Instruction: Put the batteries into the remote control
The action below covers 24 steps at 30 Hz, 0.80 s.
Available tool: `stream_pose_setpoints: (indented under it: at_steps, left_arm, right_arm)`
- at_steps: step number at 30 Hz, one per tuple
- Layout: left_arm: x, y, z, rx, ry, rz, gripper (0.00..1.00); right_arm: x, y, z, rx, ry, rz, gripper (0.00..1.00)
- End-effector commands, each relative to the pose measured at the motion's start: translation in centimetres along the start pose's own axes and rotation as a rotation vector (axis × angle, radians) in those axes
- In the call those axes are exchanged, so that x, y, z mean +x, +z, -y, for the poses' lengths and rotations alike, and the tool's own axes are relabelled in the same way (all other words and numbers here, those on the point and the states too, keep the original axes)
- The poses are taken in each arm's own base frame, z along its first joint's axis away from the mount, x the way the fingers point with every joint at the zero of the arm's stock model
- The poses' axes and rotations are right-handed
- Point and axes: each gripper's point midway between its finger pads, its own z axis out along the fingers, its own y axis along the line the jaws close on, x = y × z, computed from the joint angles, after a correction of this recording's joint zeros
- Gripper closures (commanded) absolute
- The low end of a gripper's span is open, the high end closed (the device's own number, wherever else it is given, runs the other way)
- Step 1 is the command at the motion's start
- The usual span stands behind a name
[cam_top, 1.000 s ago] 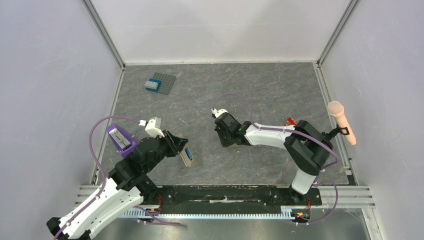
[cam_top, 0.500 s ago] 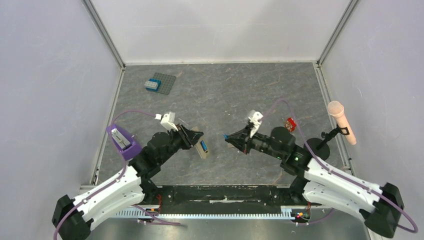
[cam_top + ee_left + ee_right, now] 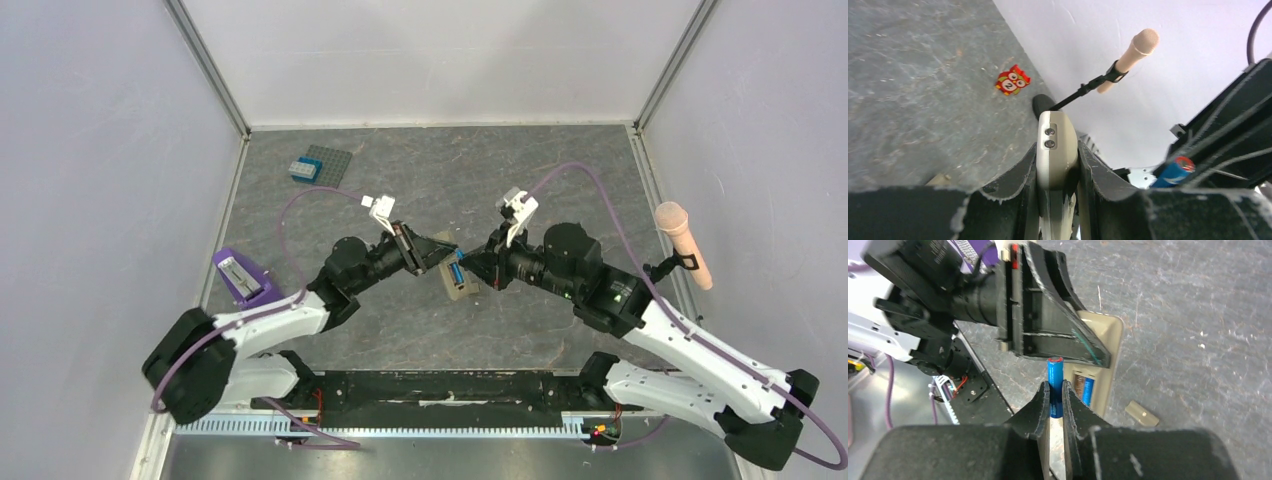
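Observation:
My left gripper (image 3: 1058, 162) is shut on the remote control (image 3: 1057, 142), holding it by its edges above the table in the middle (image 3: 464, 289). From the right wrist view the remote control (image 3: 1105, 340) shows its open back recess. One blue battery (image 3: 1088, 390) sits in that recess beside a bare slot with a spring. My right gripper (image 3: 1056, 395) is shut on a second blue battery (image 3: 1054, 377), red tip outward, just left of the recess and close under the left gripper's fingers (image 3: 1058, 335). That held battery (image 3: 1173, 171) also shows at the right of the left wrist view.
A small tan cover piece (image 3: 1142, 413) lies on the grey table under the remote. An owl sticker (image 3: 1012, 83) lies to the right, near a microphone on a stand (image 3: 683, 243). A purple holder (image 3: 243, 277) sits at the left edge; a blue brick on a grey plate (image 3: 318, 165) at the back left.
My left arm has swung in to the middle. The left gripper carried the remote rightward; the right gripper lifted its battery off the table and brought it up beside the remote's recess.

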Motion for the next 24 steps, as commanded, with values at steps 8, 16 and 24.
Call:
stream_pose_setpoints:
  at_steps: [8,16,24]
  left_arm:
    - [0.6,4.6,5.2,0.277,-0.288,0.051,0.98]
    - [2.2,5.6,4.3,0.289,-0.385,0.014,0.98]
    - [2.9,5.5,3.4,0.267,-0.408,0.008,0.98]
  right_arm:
    - [4.3,-4.5,3.2,0.305,0.174,-0.32,0.95]
    - [6.3,-4.5,4.5,0.367,0.143,-0.408,0.95]
    - [7.1,-4.2,5.3,0.399,0.114,-0.445,0.94]
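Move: The right hand, holding a blue battery, has the remote's open battery bay about 7 cm below it, 2 cm to its left and 1 cm back; another blue battery already lies in one side. The battery cover is on the table roughly 26 cm below this hand, 8 cm ahead and 3 cm to its right. From the left hand, which grips the remote, the held battery is some 6 cm up, 4 cm back and 5 cm right; the bay is 5 cm back, 3 cm right and 1 cm down. After a slight lift, the right hand sinks about 8 cm while travelling some 6 cm right, tipping its fingers steeply down and bringing the gripped battery down close over the free side of the bay. The left hand keeps its grip and carries the remote about 7 cm right and 2 cm down alongside, rolling it some 20 degrees so its near end comes up towards the battery; both hands ease off together. ##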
